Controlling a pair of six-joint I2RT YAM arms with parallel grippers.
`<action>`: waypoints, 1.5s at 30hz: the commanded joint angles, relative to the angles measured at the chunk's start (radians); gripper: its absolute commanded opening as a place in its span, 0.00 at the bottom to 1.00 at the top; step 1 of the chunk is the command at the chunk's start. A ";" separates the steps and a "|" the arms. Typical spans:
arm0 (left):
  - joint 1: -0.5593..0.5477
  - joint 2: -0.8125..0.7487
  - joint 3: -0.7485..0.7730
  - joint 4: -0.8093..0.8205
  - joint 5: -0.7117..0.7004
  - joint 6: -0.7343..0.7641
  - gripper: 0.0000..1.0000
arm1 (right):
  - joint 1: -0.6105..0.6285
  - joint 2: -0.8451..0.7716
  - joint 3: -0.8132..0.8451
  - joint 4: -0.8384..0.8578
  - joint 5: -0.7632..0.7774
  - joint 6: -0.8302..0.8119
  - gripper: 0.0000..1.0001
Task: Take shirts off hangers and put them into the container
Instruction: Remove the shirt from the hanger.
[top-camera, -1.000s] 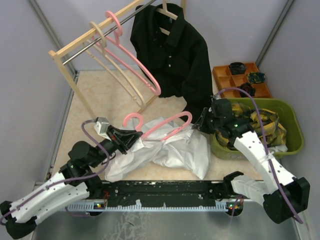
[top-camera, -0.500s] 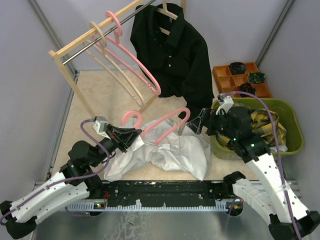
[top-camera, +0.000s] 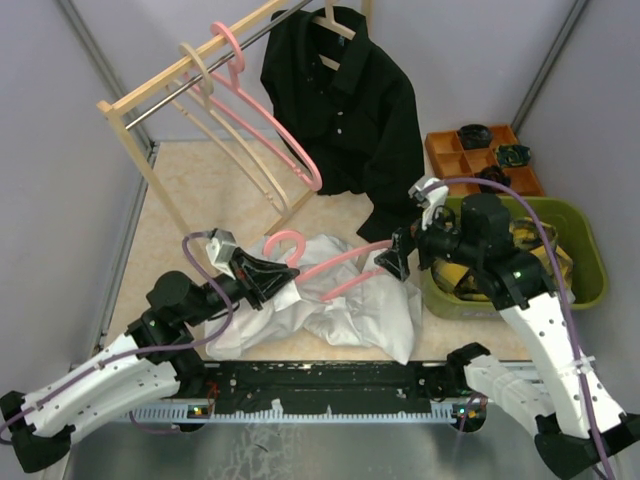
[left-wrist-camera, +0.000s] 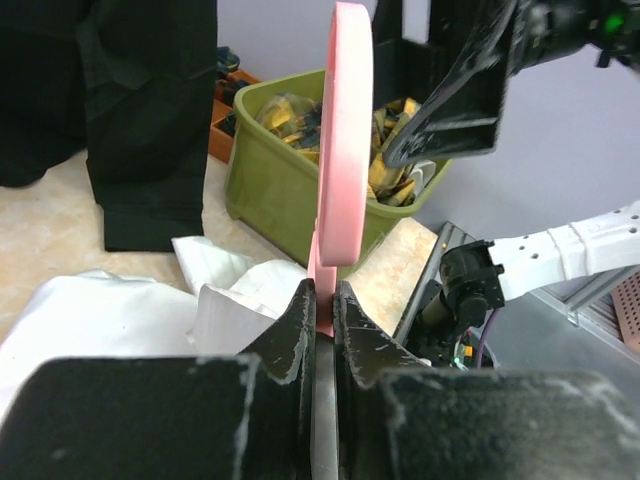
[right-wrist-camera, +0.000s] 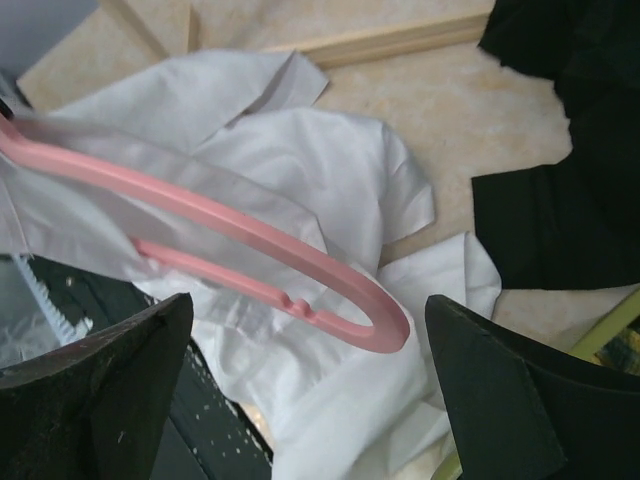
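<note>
A pink hanger (top-camera: 335, 262) slants over a crumpled white shirt (top-camera: 330, 312) on the table. My left gripper (top-camera: 268, 282) is shut on the hanger (left-wrist-camera: 345, 130) just below its hook. White cloth still drapes over the hanger's left part (right-wrist-camera: 250, 235), while its rounded right end is bare. My right gripper (right-wrist-camera: 310, 395) hangs open just above that end, touching nothing. A black shirt (top-camera: 345, 110) hangs on a hanger at the rack. The olive-green container (top-camera: 588, 262) at the right holds a plaid shirt (top-camera: 535, 255).
The wooden rack (top-camera: 150, 160) with its metal bar stands at the back left and carries a pink hanger (top-camera: 275, 135) and a beige hanger (top-camera: 235, 135), both bare. An orange compartment tray (top-camera: 440, 150) sits behind the container. The black shirt's hem (right-wrist-camera: 570, 190) reaches the table near my right gripper.
My right gripper has gone from shut to open and now sits off the hanger's end. The left gripper has carried the hanger's hook end to the right.
</note>
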 joint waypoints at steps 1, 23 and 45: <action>0.004 -0.017 0.061 0.053 0.068 0.000 0.00 | -0.008 0.037 0.048 -0.145 -0.094 -0.182 0.99; 0.003 -0.163 0.023 -0.161 -0.220 -0.039 0.04 | -0.008 0.030 0.105 -0.221 -0.327 -0.171 0.00; 0.004 0.185 0.109 -0.413 -0.426 -0.236 0.71 | -0.008 0.047 0.254 -0.390 -0.157 -0.106 0.00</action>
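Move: My left hand already grips the pink hanger by its neck. The hanger's free right end lies some 25 cm to its right, 4 cm ahead and 4 cm lower. From my open right hand that end is only about 2 cm back, 2 cm left and 4 cm down. The white shirt is heaped level with my right hand, roughly 22 cm left and 25 cm below; the container is about 12 cm ahead, 32 cm right and 22 cm down. I draw my right hand back about 6 cm, dipping and partly rising again, and pinch the hanger's free end. My left hand keeps the neck while it shifts slightly back and up, then left and forward; it then opens, lets go and drops about 12 cm, still heading forward, tipping down some 25 degrees, with open fingers at the shirt's shoulder. ##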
